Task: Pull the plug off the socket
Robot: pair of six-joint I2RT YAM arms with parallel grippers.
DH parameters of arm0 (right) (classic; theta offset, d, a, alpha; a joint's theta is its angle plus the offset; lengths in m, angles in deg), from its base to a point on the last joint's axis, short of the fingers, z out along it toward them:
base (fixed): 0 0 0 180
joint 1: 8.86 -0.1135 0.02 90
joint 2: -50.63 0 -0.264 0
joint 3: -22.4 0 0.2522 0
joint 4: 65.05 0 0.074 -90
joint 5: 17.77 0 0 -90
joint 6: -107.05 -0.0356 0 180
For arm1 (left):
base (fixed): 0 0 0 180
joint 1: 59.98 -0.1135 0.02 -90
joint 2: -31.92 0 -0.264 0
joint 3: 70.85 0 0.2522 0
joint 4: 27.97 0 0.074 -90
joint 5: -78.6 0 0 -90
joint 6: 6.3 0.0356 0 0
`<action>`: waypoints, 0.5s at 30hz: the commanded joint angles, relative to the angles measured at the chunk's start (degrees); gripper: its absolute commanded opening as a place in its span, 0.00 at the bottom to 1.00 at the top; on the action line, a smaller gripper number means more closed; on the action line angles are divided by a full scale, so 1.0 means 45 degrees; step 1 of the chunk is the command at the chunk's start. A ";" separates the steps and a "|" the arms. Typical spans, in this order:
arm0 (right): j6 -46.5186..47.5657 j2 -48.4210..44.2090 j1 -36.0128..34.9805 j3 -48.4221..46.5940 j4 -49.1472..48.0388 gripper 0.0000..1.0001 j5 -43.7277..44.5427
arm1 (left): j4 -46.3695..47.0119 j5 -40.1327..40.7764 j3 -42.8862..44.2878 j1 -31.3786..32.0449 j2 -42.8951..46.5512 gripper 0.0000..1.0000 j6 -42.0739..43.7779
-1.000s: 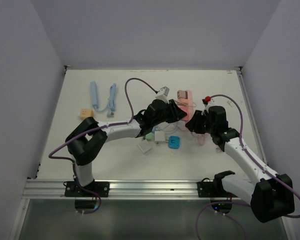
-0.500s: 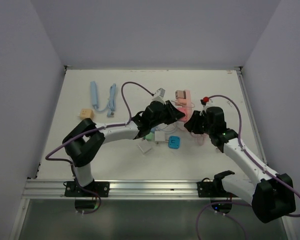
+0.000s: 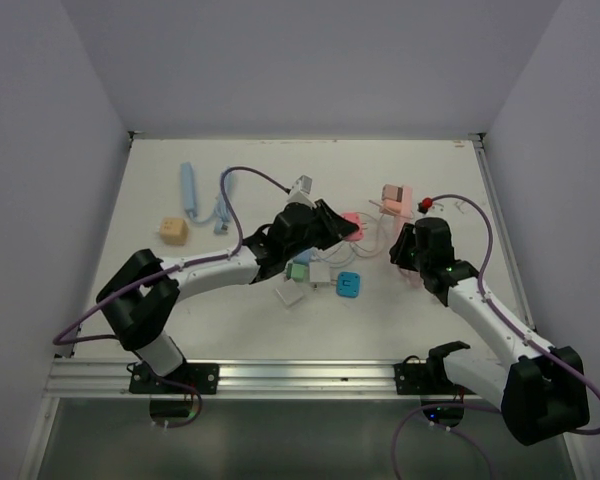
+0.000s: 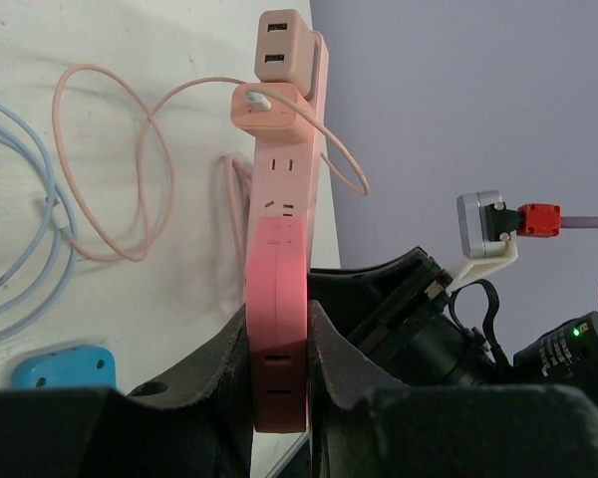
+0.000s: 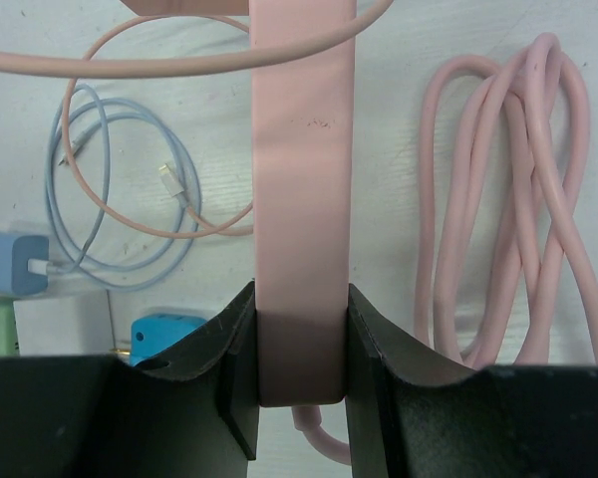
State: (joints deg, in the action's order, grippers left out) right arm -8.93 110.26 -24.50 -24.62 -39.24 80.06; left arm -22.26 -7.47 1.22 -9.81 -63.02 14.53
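The socket is a pale pink power strip (image 3: 394,199), lifted off the table. My right gripper (image 3: 404,245) is shut on its cord end (image 5: 301,179), jaws tight on both sides (image 5: 301,349). My left gripper (image 3: 342,224) is shut on a deeper pink plug (image 3: 351,218), which stands apart from the strip. In the left wrist view the plug (image 4: 277,289) sits clamped between the jaws (image 4: 279,339), with the strip (image 4: 284,169) beyond it. Two adapters, one brownish (image 4: 280,45) and one pale pink (image 4: 267,106), remain plugged in at the strip's far end.
The strip's coiled pink cord (image 5: 518,199) lies under the right gripper. A blue adapter (image 3: 349,285), a green one (image 3: 299,270) and a white one (image 3: 289,295) lie mid-table. A light blue strip (image 3: 188,188), a blue cable (image 3: 223,200) and a tan cube (image 3: 172,230) lie left.
The left gripper closed on the plug and drew back to the left with it. The right gripper carried the strip to the right, so a gap has opened between plug and strip.
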 commanded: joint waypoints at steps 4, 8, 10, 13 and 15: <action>0.0011 -0.0518 0.0077 0.0026 -0.1467 0.00 -0.0430 | -0.0341 -0.0654 -0.1215 -0.1300 0.0999 0.00 0.0976; 0.0167 -0.0655 0.0135 0.0164 -0.2325 0.00 -0.1702 | 0.0225 -0.1749 -0.2796 -0.2768 0.1310 0.00 0.1675; 0.0225 -0.0635 0.0155 0.0125 -0.2444 0.00 -0.2326 | 0.0148 -0.1926 -0.2975 -0.3372 0.1351 0.00 0.2029; 0.0323 -0.0597 0.0155 0.0124 -0.2619 0.00 -0.2813 | 0.0186 -0.2258 -0.3229 -0.4115 0.1176 0.01 0.2615; 0.0343 -0.0558 0.0136 0.0124 -0.2601 0.00 -0.2971 | 0.0284 -0.2550 -0.3249 -0.4468 0.0942 0.02 0.3006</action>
State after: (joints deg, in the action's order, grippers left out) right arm -8.36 109.41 -24.02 -23.11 -43.63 70.53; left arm -24.06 -15.61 -13.52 -28.08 -59.04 23.32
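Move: The left hand already holds the red plug, free of the strip. The blue charger, head of the parked row, lies about 10 cm to its left, 4 cm ahead and some 17 cm below; the green plug is 11 cm left and level with the hand, the white charger 5 cm left and 1 cm back. From the right hand, holding the pink strip, the blue charger is about 25 cm left, 5 cm ahead and 8 cm lower. The left arm keeps its pinch on the red plug and sweeps it away from the strip, about 14 cm to the left with a slight forward drift, sinking some 9 cm after a level start towards the table by the blue charger, while the wrist rolls a little, left side rising. Meanwhile the right hand, still clamping the pink strip, starts slightly later and eases it about 2.5 cm left, swinging some 8 degrees counter-clockwise. ##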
